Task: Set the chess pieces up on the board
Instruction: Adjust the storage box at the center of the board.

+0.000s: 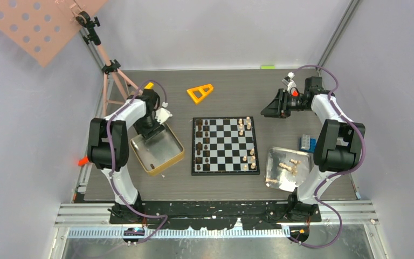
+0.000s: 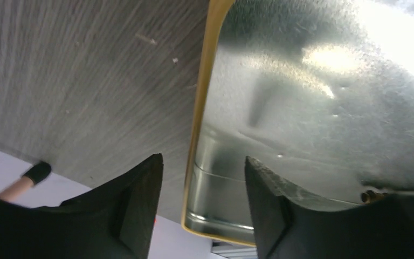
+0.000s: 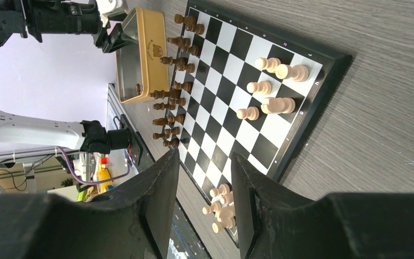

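Observation:
The board lies mid-table. Dark chess pieces fill its two left columns, and pale pieces stand in small groups on the right side. My left gripper is open and low over the gold tin. It straddles the tin's rim, one finger outside, the other inside, nothing held. One dark piece lies in the tin. My right gripper is open and empty, held off the board's far right corner, facing the board.
A silver tray with several pale pieces sits right of the board. A blue brick lies behind the tray, an orange triangle beyond the board. A tripod stands at the far left.

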You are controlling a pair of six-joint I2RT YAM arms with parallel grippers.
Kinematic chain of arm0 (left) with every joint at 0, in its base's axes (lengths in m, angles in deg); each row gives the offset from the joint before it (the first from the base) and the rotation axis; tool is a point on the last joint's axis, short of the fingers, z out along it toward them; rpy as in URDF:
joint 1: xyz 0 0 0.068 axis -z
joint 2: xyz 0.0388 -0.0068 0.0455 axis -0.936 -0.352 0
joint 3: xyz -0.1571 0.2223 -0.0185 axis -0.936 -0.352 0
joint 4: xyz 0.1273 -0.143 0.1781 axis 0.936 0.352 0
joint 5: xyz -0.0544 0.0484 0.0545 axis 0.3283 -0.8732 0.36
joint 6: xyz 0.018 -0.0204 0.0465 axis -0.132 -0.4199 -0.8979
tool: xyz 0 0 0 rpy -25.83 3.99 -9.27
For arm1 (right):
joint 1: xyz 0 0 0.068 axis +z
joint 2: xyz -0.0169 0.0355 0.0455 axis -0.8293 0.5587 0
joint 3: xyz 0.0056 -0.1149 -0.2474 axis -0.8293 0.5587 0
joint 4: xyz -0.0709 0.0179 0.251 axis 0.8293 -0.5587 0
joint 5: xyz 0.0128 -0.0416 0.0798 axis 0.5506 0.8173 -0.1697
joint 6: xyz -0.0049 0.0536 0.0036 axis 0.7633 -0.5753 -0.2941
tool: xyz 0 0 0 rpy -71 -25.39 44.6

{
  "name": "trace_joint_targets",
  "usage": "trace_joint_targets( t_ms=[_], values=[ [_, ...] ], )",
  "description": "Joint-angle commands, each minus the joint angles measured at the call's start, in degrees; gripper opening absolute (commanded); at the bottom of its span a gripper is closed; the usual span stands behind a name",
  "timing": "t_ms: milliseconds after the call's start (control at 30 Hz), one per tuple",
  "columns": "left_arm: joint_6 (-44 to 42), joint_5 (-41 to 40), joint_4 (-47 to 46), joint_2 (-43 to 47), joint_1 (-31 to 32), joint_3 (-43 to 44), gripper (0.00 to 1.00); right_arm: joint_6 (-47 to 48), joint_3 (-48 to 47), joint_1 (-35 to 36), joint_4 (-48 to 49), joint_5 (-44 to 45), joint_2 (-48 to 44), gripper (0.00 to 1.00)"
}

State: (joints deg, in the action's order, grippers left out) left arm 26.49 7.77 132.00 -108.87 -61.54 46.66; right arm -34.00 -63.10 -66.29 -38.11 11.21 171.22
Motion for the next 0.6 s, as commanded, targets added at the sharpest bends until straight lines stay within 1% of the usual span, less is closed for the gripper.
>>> trace_joint_targets(
  t_ms=[0, 100, 200, 267, 333, 467, 567],
  values=[
    [-3.4, 0.2, -1.9, -1.4, -0.4, 3.0, 0.52, 0.6, -1.8, -0.3, -0.3, -0.7, -1.2, 0.46],
    [-4.8, 2.6, -0.1, -2.6, -0.3, 4.4, 0.38, 0.6, -1.8, -0.3, -0.3, -0.6, -0.6, 0.46],
    [-6.3, 4.4, 1.4, -3.5, -0.1, 6.3, 0.27, 0.6, -1.9, -0.2, -0.3, -0.5, -0.2, 0.46],
    [-7.6, 6.1, 2.1, -3.7, 0.2, 6.9, 0.23, 0.6, -2.0, -0.3, -0.2, -0.4, 0.0, 0.46],
    [-9.5, 7.6, 2.1, -3.4, 0.8, 6.6, 0.22, 0.6, -2.0, -0.3, -0.3, -0.2, 0.2, 0.46],
    [-12.9, 7.7, 1.6, -3.1, 2.7, 5.7, 0.17, 0.6, -2.1, -0.3, -0.2, 0.0, 0.6, 0.46],
    [-15.3, 7.7, 0.4, -2.5, 4.8, 4.6, 0.1, 0.7, -2.2, -0.3, -0.4, 0.2, 0.9, 0.46]
  ],
)
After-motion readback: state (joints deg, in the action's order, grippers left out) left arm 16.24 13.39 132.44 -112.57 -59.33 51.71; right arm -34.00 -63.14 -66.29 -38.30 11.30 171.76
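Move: The storage box's far short rim runs between the left gripper's open fingers; the box's middle is about 7 cm back, 4 cm to the right and 3 cm lower. The small brown pawn in it lies some 15 cm back and 1 cm right. The chessboard's middle is roughly 35 cm right and 6 cm back, the yellow triangle 25 cm right and 21 cm ahead. From the right hand, the box's middle is about 48 cm left and 11 cm back, 14 cm lower. Close the left gripper from well open to nearly shut on the storage box's far rim, one finger inside and one outside, easing forward about 2.5 cm and a touch down as it shuts. Then, with the rim pinched, draw it about 3 cm to the right, towards the chessboard's side, turning the wrist clockwise by roughly 15 degrees. ##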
